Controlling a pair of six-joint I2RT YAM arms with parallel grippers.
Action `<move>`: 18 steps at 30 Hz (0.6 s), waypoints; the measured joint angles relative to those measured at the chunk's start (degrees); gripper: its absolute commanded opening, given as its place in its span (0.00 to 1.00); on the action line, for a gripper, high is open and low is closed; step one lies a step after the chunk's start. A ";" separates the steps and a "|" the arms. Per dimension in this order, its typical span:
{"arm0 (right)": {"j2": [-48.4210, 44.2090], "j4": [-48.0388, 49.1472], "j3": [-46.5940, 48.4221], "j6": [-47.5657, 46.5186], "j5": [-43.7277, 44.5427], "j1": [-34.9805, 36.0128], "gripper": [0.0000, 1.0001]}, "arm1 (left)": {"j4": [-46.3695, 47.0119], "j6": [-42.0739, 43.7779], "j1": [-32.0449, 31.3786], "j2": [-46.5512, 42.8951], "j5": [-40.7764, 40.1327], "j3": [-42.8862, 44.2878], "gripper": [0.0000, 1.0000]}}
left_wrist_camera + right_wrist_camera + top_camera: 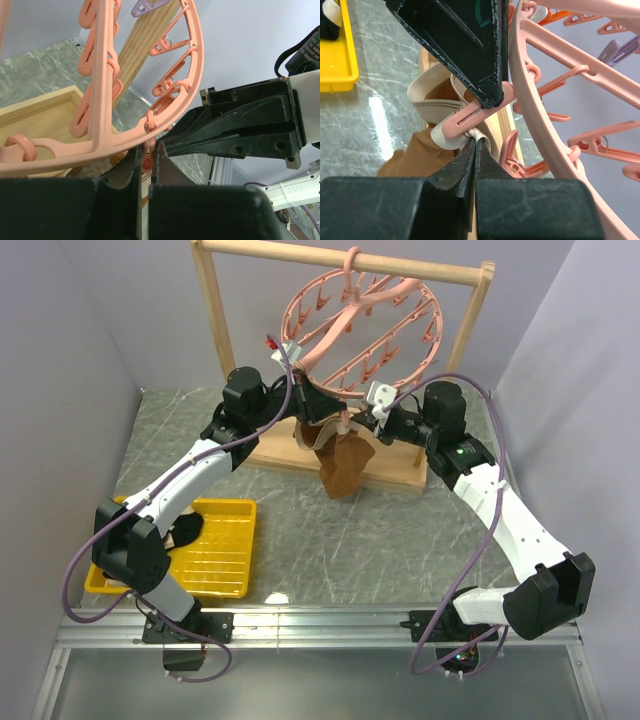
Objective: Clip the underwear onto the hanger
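The pink ring hanger [362, 328] hangs by its hook from the wooden rack's top bar. The brown underwear [345, 468] dangles under the ring's near edge. My left gripper [318, 400] is shut on a pink clip [146, 161] under the ring [150, 120]. In the right wrist view that clip [470, 116] lies across the beige waistband [432, 107], with the left finger pressing its end. My right gripper [476, 140] is shut on a fold of the waistband just below the clip, brown fabric [417, 155] hanging beneath. It also shows in the top view [365, 415].
The wooden frame rack [213, 330] stands at the back, its base board [390, 475] behind the underwear. A yellow tray [225, 550] at the near left holds a black garment [185, 533]. Several other clips [600, 142] dangle from the ring near both grippers.
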 measured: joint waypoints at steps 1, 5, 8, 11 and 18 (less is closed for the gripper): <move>0.00 0.02 0.17 0.37 0.00 -0.09 0.00 | 0.02 0.00 0.02 0.00 0.04 0.00 0.00; 0.11 -0.04 0.76 1.77 -0.09 -0.26 0.00 | 0.04 0.07 0.02 0.00 0.04 0.00 0.00; 0.13 -0.04 0.81 2.43 -0.13 -0.26 0.00 | 0.00 0.20 0.02 0.00 0.02 0.00 0.00; 0.26 -0.02 0.83 3.04 -0.15 -0.37 0.00 | -0.09 0.48 0.02 0.00 0.00 0.00 0.07; 0.59 -0.13 1.49 3.76 -0.61 -0.39 0.00 | -0.55 0.79 0.02 0.02 -0.20 0.00 0.32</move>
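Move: Just at the left fingertips, about 1 cm to the right and 1 cm lower, is the pink clip they still squeeze; the waistband fold is some 2 cm right, 1 cm back and 3 cm below, and the hanger rim about 1 cm ahead, 1 cm right and 2 cm above. The right hand already pinches that fold, with the clip roughly 2 cm to its left and 1 cm up; the next clip stands about 3 cm straight ahead and 1 cm higher. Opening in place, the left fingers first keep the pink clip squeezed, then part to about a third of their range to let it close, with the hand itself staying put. The right hand keeps its pinch on the waistband and holds the fold up at the clip's mouth, easing up only about half a centimetre with a tilt of a few degrees. ##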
